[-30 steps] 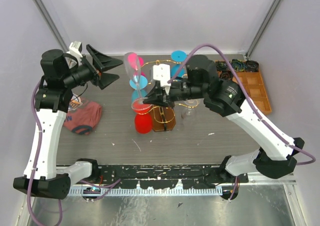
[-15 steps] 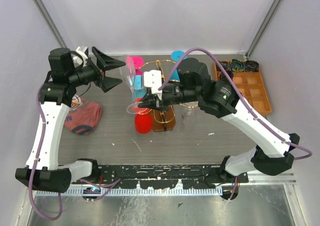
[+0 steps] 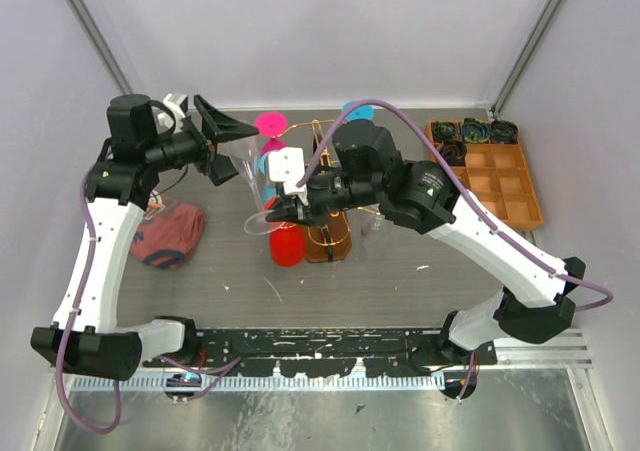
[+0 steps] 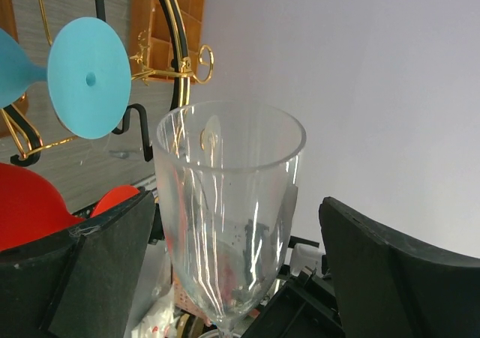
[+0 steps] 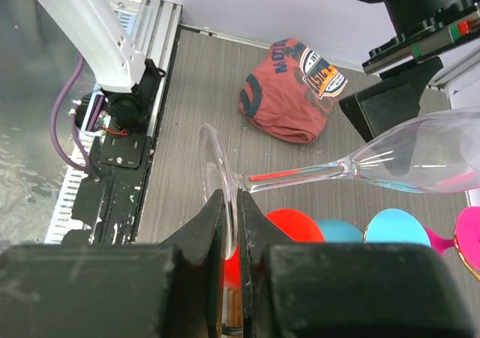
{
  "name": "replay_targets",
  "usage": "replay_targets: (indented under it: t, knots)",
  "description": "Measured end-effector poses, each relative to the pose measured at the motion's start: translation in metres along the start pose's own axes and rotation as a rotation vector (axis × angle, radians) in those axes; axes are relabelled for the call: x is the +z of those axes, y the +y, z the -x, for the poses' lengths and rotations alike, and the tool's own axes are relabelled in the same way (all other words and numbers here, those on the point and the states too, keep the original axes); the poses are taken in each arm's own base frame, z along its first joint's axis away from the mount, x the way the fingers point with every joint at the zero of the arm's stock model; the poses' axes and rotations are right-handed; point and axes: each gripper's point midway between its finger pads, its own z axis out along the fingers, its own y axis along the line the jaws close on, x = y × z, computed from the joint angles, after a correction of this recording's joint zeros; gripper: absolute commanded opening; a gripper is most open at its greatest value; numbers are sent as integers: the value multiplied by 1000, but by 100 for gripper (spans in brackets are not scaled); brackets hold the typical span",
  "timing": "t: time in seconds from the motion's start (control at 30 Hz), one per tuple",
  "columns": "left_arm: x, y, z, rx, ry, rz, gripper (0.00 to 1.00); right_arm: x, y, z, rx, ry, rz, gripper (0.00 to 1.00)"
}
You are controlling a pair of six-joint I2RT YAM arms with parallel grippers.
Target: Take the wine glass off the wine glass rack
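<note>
A clear wine glass (image 3: 250,176) lies tilted in the air, left of the gold wire wine glass rack (image 3: 320,136). My right gripper (image 5: 229,203) is shut on the rim of the glass's foot (image 3: 258,221), and the stem (image 5: 300,177) runs to the back and slightly to the left from it. In the left wrist view the bowl (image 4: 229,203) sits between the fingers of my open left gripper (image 4: 236,278), with a gap on each side. From above, the left gripper (image 3: 240,151) straddles the bowl. Coloured glasses hang on the rack, among them a blue foot (image 4: 88,76).
A red glass (image 3: 285,246) stands by the rack's brown base (image 3: 327,243). Pink (image 3: 270,124) and blue (image 3: 357,111) glass feet show at the rack's top. A red cloth (image 3: 165,233) lies at the left, and an orange compartmented tray (image 3: 495,166) at the right.
My right arm has carried the clear glass leftward, away from the rack. My left gripper has come in to the right, and the bowl now sits between its open fingers.
</note>
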Motion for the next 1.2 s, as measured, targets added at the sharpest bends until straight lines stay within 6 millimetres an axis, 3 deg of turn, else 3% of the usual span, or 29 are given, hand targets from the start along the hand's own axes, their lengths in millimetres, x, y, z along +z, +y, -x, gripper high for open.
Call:
replay_targets:
  t: [0.2,0.43,0.87,1.2]
  knots:
    - [3,1,-3,11,19,13,88,2,1,3,-10,-2,0,1]
    - [-2,1,-6,64,25,54,73,1,-5,-1,-16,20,-30,1]
    - [-5,7,-9,73,35,84,82,0,-3,-5,-10,39,-28,1]
    - [3,7,-2,74,39,81,62,0,0,-4,-11,32,-10,1]
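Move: My right hand still pinches the clear wine glass by its foot, the glass lying roughly level. The bowl is about 1 cm back and 2 cm to the right of my left hand, between its open fingers; from my right hand it is some 12 cm forward and 3 cm left. Some 20 cm below my left hand hang the red glass, about 5 cm back and 5 cm right, and the light blue one, about 6 cm forward and 4 cm right. I close my left fingers around the clear bowl from wide open to about two thirds, easing them apart a little midway before narrowing again. That hand draws back about 1 cm, then comes forward as far, sinking slightly and tipping its fingers down about 5 degrees. My right hand stays nearly still and keeps its pinch on the glass's foot. ##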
